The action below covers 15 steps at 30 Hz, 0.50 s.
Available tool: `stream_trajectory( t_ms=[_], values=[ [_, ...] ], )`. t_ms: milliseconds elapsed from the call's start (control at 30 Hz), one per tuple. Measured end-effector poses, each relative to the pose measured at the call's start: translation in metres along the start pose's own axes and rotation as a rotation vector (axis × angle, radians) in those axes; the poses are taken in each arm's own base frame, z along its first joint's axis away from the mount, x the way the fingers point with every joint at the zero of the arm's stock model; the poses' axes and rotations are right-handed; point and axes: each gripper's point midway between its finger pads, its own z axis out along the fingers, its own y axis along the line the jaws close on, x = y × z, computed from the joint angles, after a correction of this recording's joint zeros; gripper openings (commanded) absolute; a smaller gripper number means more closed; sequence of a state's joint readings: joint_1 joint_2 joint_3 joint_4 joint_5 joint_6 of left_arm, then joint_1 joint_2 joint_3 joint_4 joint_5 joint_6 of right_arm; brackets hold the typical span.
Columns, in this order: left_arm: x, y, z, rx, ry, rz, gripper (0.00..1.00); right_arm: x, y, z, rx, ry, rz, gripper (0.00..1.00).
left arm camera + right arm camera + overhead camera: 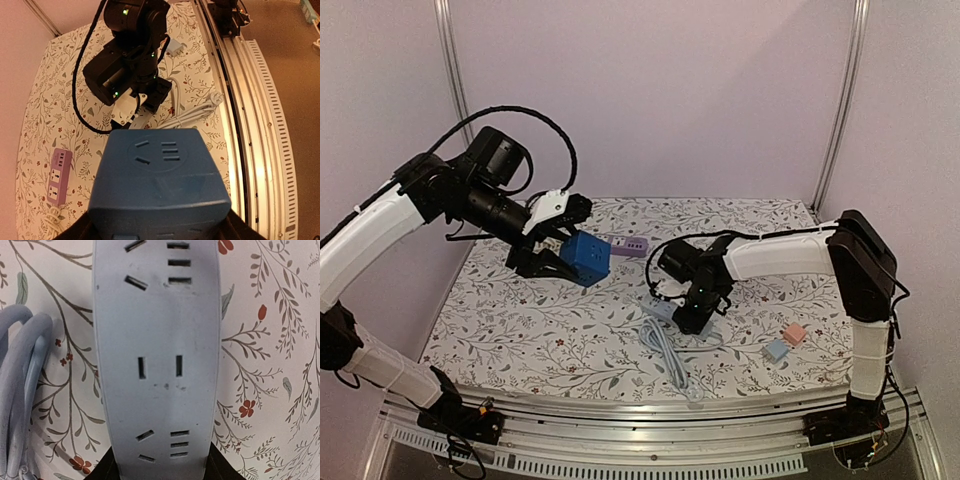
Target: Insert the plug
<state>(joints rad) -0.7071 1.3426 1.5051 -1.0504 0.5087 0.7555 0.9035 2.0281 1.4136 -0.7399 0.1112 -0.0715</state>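
My left gripper (555,250) is shut on a blue cube socket block (585,257), holding it above the back left of the table. In the left wrist view the block (160,185) fills the lower frame between my fingers, its slotted face up. My right gripper (692,318) is down at mid-table, shut on the end of a pale grey power strip (157,350) that lies flat on the floral cloth. The strip's grey cord (665,350) coils toward the front edge. Its plug end (216,97) lies on the cloth near the rail.
A purple power strip (630,246) lies at the back behind the blue block. A pink block (794,334) and a small blue block (777,350) sit at the front right. A metal rail (620,410) runs along the near edge.
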Motion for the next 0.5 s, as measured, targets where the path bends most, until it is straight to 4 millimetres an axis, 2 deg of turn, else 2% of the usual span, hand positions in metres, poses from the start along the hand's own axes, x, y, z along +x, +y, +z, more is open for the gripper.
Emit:
stream_trajectory(
  t_ms=[200,267,400,500],
  values=[
    [-0.002,-0.005,-0.001,0.022,-0.015,-0.003,0.0,-0.021,-0.002,-0.001,-0.03,-0.035,-0.145,0.06],
    [0.0,-0.007,-0.002,0.024,-0.01,-0.005,0.0,-0.036,0.0,-0.005,-0.043,-0.058,-0.198,0.05],
    [0.006,-0.014,-0.008,0.021,0.013,-0.009,0.0,-0.082,0.009,-0.015,-0.092,-0.137,-0.292,0.05],
    [0.01,-0.023,-0.019,0.02,0.025,-0.011,0.0,-0.099,0.023,-0.013,-0.116,-0.159,-0.37,0.05]
  ],
)
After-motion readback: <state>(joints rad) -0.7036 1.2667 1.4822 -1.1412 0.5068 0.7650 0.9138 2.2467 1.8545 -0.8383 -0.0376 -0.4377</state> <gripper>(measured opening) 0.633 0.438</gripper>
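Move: The right hand already grips the white power strip, low on the table. The blue cube plug it heads for hangs about 22 cm to its left, some 8 cm nearer the base and 26 cm higher. The strip's cord bundle lies roughly 7 cm left and 7 cm back; the purple strip sits about 18 cm left and 22 cm ahead. From the left hand, which holds the plug, the white strip's middle is about 21 cm right, 9 cm ahead and 28 cm below. Keeping its pinch across the white strip, the right hand picks up speed leftward, towards the blue plug's side, carrying the strip about 9 cm left with some 3 cm forward and 3 cm up, while turning it around 25 degrees counter-clockwise. The left hand keeps hold of the blue plug and backs off about 3 cm, left and towards its base. ##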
